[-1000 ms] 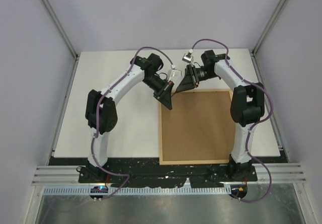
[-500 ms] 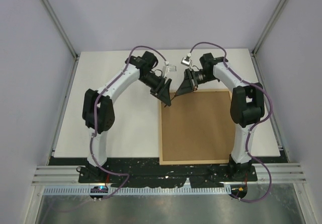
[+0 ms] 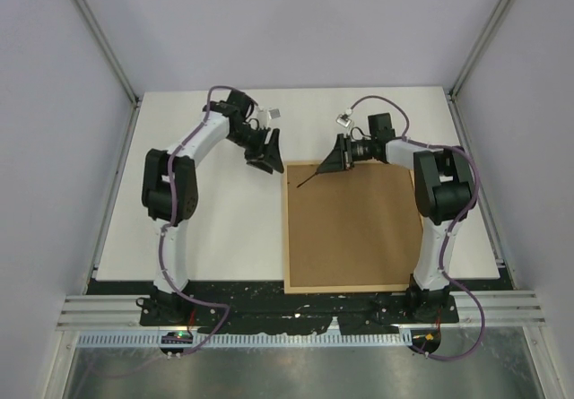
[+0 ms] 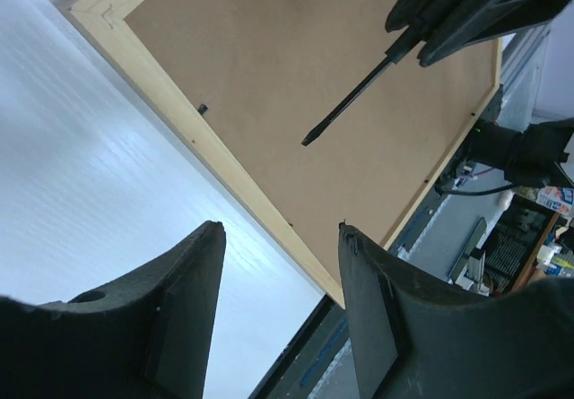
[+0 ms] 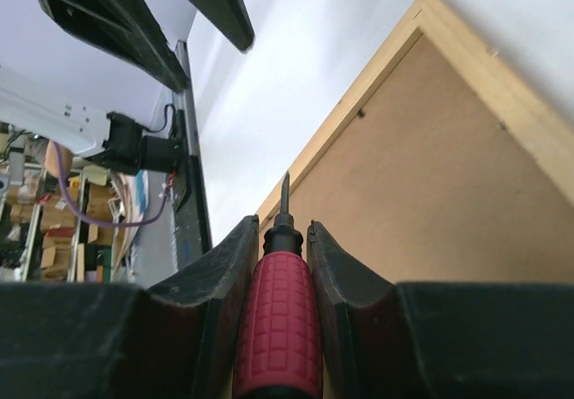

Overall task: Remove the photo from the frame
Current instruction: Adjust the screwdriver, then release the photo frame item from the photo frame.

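Observation:
The frame (image 3: 354,229) lies face down on the white table, its brown fibreboard back up inside a light-wood rim (image 4: 179,112) (image 5: 395,49). The photo is hidden. My right gripper (image 3: 334,161) (image 5: 283,224) is shut on a red-handled screwdriver (image 5: 280,318). Its dark shaft (image 3: 309,179) (image 4: 350,103) points down-left over the back panel near the frame's far left corner. My left gripper (image 3: 266,157) (image 4: 280,227) hangs open and empty over the table, just left of that corner.
Small black tabs (image 4: 203,108) (image 5: 360,112) sit along the frame's inner edge. White table (image 3: 206,220) extends left of the frame. The black base rail (image 3: 296,299) runs along the near edge, and enclosure walls stand on both sides.
The left gripper has opened and drawn back to the left, away from the frame's corner. The right gripper has closed on the screwdriver and come down, with the shaft now over the back panel.

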`<state>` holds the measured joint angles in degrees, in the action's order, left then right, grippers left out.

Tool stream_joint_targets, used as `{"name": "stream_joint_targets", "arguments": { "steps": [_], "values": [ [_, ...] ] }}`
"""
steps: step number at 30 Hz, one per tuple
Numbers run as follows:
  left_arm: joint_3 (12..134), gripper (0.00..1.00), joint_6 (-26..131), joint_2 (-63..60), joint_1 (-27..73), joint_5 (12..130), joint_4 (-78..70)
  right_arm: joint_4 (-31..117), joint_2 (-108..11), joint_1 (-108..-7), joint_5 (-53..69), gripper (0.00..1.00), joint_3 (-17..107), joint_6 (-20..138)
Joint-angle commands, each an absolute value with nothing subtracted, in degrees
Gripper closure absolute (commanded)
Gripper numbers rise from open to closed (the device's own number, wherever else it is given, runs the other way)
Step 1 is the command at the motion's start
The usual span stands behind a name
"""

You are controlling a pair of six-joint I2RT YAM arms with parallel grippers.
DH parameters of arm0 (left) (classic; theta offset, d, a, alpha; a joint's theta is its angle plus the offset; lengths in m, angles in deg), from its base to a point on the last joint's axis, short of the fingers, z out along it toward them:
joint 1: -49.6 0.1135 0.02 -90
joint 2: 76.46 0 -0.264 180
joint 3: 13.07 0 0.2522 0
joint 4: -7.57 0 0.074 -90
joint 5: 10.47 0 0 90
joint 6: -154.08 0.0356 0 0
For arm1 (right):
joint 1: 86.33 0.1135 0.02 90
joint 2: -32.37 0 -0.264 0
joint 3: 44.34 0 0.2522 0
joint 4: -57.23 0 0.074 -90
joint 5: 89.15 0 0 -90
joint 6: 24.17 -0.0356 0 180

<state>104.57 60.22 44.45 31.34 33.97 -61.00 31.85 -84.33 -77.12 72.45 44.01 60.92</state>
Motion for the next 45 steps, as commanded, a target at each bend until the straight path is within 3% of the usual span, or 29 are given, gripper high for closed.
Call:
{"name": "stream_joint_targets", "arguments": {
  "steps": [1,5,13,19,39,45],
  "values": [
    [107.4,0.43,56.9,49.9,30.9,36.6,-60.0,59.1,-86.1,-76.9,69.1,0.92,41.4,44.5],
    [108.3,0.45,55.5,52.9,30.9,37.0,-59.8,72.6,-88.8,-77.1,64.9,0.92,38.2,36.7],
    [107.7,0.47,52.0,55.6,30.6,38.4,-58.8,67.9,-90.6,-77.1,59.5,0.92,38.5,37.6],
    [108.1,0.48,50.5,56.7,29.3,37.5,-58.1,68.6,-92.6,-77.0,61.9,0.92,38.4,33.4],
    [107.9,0.72,49.0,58.4,27.9,37.0,-57.1,82.1,-94.5,-76.3,66.2,0.92,33.9,25.6],
    [107.8,0.73,48.8,58.8,27.8,36.7,-57.0,81.9,-94.6,-75.7,66.2,0.92,33.9,25.8]
  ]
}}
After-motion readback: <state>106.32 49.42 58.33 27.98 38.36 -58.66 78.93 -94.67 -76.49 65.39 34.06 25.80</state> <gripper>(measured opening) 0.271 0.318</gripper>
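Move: The left hand, open and empty, hangs about 10 cm above the frame's left rail; the spot to straddle lies 2 cm to its right, level fore and aft. A small black tack at the rail's inner edge is some 4 cm right and 2 cm ahead, the frame's far-left corner 7 cm ahead and 2 cm right. The right hand already holds the screwdriver; the tack lies about 10 cm to its left, 9 cm below, straight across. Lower the left gripper about 9 cm onto the frame's left rail, easing slightly right and letting the fingers tip some 15 degrees, then narrow them by about half around the rail just back from the tack. Meanwhile keep the right grip on the screwdriver, swing it forward and down about 5 cm while turning clockwise, then draw back a centimetre, bringing its tip to the tack. ##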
